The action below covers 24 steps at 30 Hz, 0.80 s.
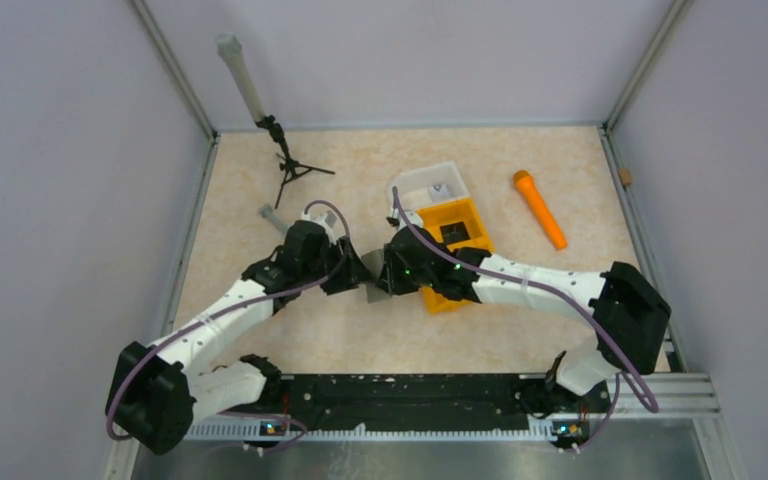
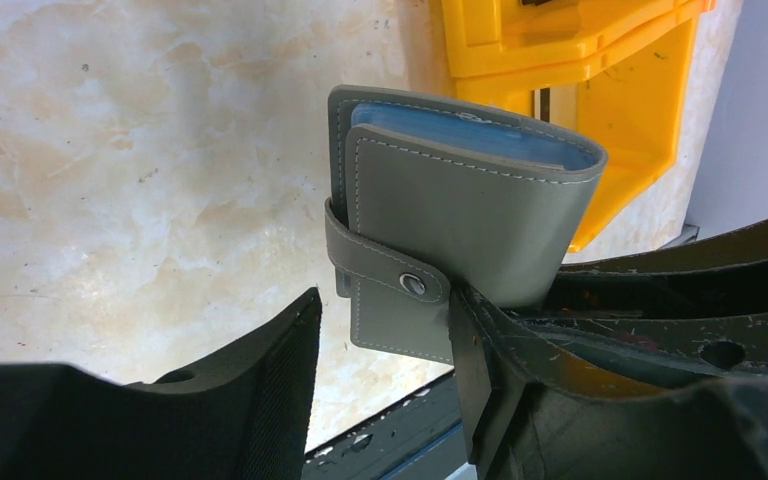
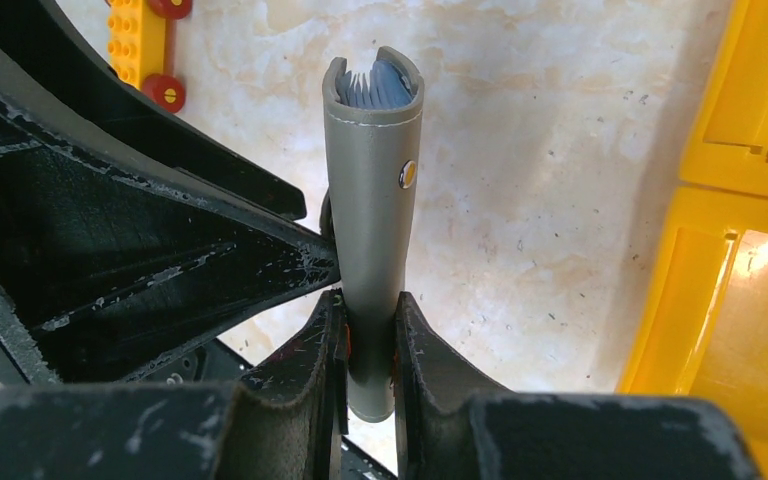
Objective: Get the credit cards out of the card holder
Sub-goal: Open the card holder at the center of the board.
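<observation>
The grey card holder (image 3: 372, 180) is held upright off the table, folded, its snap strap (image 2: 390, 270) fastened. My right gripper (image 3: 370, 335) is shut on its lower end, one pad on each face. Light blue credit cards (image 3: 375, 85) show as thin edges in the holder's open top (image 2: 470, 130). My left gripper (image 2: 385, 330) is open, with the holder's strap corner between its fingertips. Its left finger (image 2: 270, 390) stands apart from the holder and its right finger (image 2: 475, 370) sits right against it. In the top view both grippers meet at the holder (image 1: 372, 278) mid-table.
An orange two-compartment bin (image 1: 455, 245) lies just behind my right arm, with a clear plastic tray (image 1: 432, 185) beyond it. An orange cylinder (image 1: 540, 208) lies at the right, a small tripod (image 1: 288, 165) at the back left. A yellow toy block with red wheels (image 3: 145, 40) sits nearby.
</observation>
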{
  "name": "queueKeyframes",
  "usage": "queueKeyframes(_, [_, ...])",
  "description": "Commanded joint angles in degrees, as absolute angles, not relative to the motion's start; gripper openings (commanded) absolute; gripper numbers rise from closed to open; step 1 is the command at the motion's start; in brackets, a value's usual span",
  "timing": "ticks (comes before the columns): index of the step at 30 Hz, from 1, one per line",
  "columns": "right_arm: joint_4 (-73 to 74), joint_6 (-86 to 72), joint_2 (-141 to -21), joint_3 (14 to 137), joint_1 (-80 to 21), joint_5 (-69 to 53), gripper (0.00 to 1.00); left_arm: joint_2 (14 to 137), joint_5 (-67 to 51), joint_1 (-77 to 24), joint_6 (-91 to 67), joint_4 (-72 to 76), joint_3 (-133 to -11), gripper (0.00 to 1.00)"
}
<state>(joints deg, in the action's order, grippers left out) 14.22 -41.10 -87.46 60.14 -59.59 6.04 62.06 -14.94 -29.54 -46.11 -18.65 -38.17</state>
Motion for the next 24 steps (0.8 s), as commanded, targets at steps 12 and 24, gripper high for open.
queueKeyframes(12, [9.92,-40.99,-86.28,62.58,-60.73,5.1,0.0,66.07,-11.66,-30.05,-43.97,-19.45,-40.87,0.2])
queueKeyframes(24, [13.77,-40.88,-85.56,62.62,-60.91,9.6,0.0,67.89,-9.92,-30.06,-41.98,-20.74,-39.8,0.0])
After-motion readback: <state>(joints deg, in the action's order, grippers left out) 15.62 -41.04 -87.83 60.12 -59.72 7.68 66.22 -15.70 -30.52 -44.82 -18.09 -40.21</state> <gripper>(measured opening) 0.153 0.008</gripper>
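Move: The strap snap on the card holder's near face is just in front of my left fingertips: about 1 cm ahead, 2 cm right and 1 cm down. From my right hand, which grips the holder, that snap lies roughly 3 cm left, 2 cm ahead and 1 cm up. From my left hand the yellow box's middle is some 17 cm right, 4 cm ahead and 10 cm lower; the white tray is about 12 cm right, 18 cm ahead and 10 cm lower. I shut my left fingers from half open to fully closed at the snap end of the strap, pinching the tab, while easing that hand about 1 cm right, in against the holder's face, with hardly any turn of the wrist. My right hand keeps its grip and holds the card holder up in place. ##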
